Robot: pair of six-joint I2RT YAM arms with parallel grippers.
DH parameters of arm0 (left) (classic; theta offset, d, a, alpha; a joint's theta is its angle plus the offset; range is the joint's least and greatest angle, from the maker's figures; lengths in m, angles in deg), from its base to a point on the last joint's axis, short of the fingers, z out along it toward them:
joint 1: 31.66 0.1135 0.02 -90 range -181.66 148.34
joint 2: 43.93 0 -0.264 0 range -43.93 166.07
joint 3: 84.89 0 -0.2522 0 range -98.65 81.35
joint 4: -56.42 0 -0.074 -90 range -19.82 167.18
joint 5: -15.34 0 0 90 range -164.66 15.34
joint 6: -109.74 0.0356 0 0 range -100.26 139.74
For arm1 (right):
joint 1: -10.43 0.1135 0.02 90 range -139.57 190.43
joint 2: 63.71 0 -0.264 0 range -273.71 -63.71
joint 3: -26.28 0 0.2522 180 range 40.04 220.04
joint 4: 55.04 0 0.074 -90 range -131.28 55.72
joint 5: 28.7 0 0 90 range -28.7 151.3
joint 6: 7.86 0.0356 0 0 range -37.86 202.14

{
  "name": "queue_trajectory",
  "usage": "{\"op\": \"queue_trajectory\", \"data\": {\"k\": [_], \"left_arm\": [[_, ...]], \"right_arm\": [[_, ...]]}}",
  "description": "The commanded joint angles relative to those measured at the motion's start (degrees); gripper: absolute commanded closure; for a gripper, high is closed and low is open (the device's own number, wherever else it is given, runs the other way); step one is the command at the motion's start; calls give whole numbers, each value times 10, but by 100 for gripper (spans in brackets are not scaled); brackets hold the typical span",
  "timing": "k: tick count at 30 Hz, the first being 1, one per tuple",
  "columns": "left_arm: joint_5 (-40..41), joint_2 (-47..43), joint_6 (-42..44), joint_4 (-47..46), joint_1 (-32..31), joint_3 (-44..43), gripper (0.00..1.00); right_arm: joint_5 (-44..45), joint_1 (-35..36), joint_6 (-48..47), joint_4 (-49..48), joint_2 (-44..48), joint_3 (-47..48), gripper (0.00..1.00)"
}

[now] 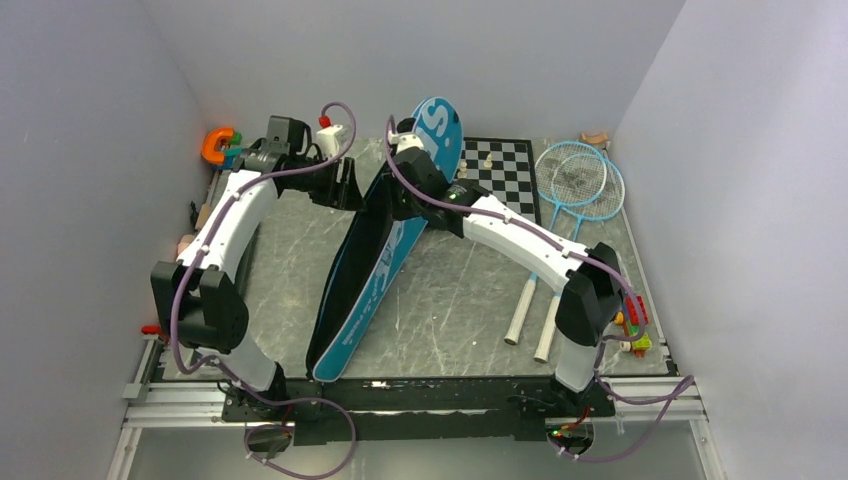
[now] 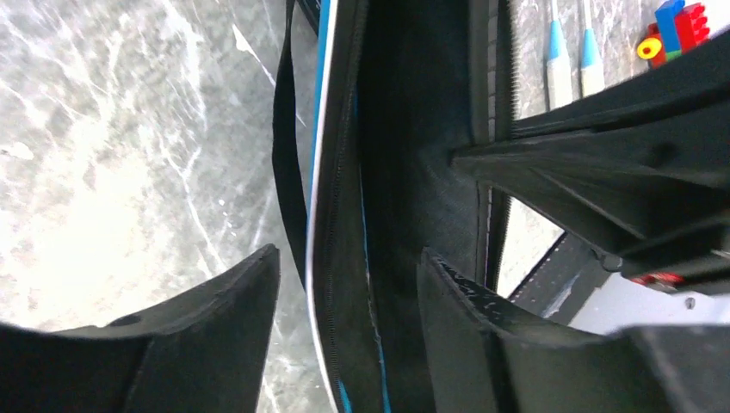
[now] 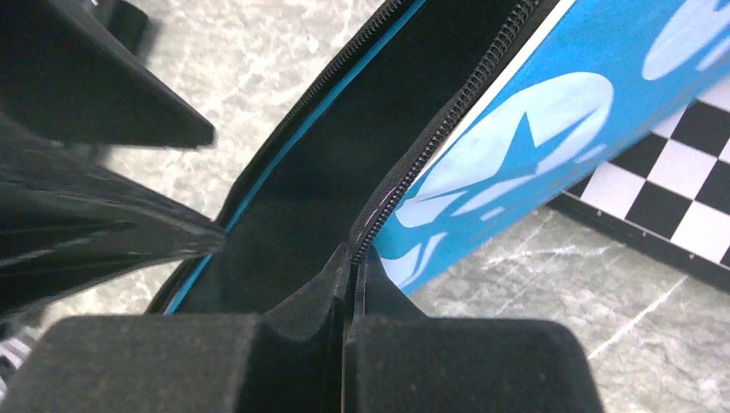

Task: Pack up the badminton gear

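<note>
The blue "SPORT" racket bag (image 1: 370,285) stands on its long edge across the table's middle, unzipped, with its black inside showing (image 2: 405,129). My right gripper (image 3: 355,251) is shut on the zipper edge of the bag's printed flap (image 3: 534,120), holding it up; from above it sits at the bag's upper half (image 1: 406,205). My left gripper (image 2: 349,284) is open, its fingers (image 2: 215,335) straddling the other flap's edge without pinching it, left of the bag (image 1: 345,182). Two light-blue rackets (image 1: 580,180) lie side by side at the right, white handles (image 1: 527,310) toward me.
A black-and-white chessboard (image 1: 505,165) with pieces lies behind the bag, beside the rackets. An orange clamp (image 1: 215,145) sits at the back left. Coloured toy bricks (image 1: 632,322) rest by the right arm's base. Walls close in both sides.
</note>
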Motion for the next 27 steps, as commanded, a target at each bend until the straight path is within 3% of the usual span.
{"op": "queue_trajectory", "data": {"k": [1, 7, 12, 17, 22, 27], "left_arm": [[-6, -64, 0, -24, 6, -14, 33], [-39, -86, 20, -45, 6, 29, 27], [-37, -76, 42, -61, -2, 58, 3], [8, -59, 61, -82, -5, 71, 1], [3, -53, 62, -118, -5, 81, 1], [-12, -26, 74, -126, -5, 73, 6]], "right_arm": [[23, 5, -23, 31, -6, 10, 100], [19, 8, -29, 32, -11, 24, 100], [10, 16, -26, 26, -12, 28, 100], [-3, 23, -26, -1, 5, 7, 100], [-35, 28, -31, -40, 30, -25, 100], [-58, 30, -38, -77, 53, -51, 100]]}}
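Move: The bag hangs open between the hands. Its left lip lies some 3 cm right of, 1 cm ahead of and 3 cm below the left hand, and about 3 cm left of the right hand, level fore-and-aft, 3 cm lower. The right hand already holds the right lip, about 6 cm right of the left hand and level with it. The chessboard is 17 cm right, 6 cm ahead and 20 cm below the right hand. Left gripper opens wide, rising then sinking about 5 cm by the left lip; right, still pinching, eases back. ##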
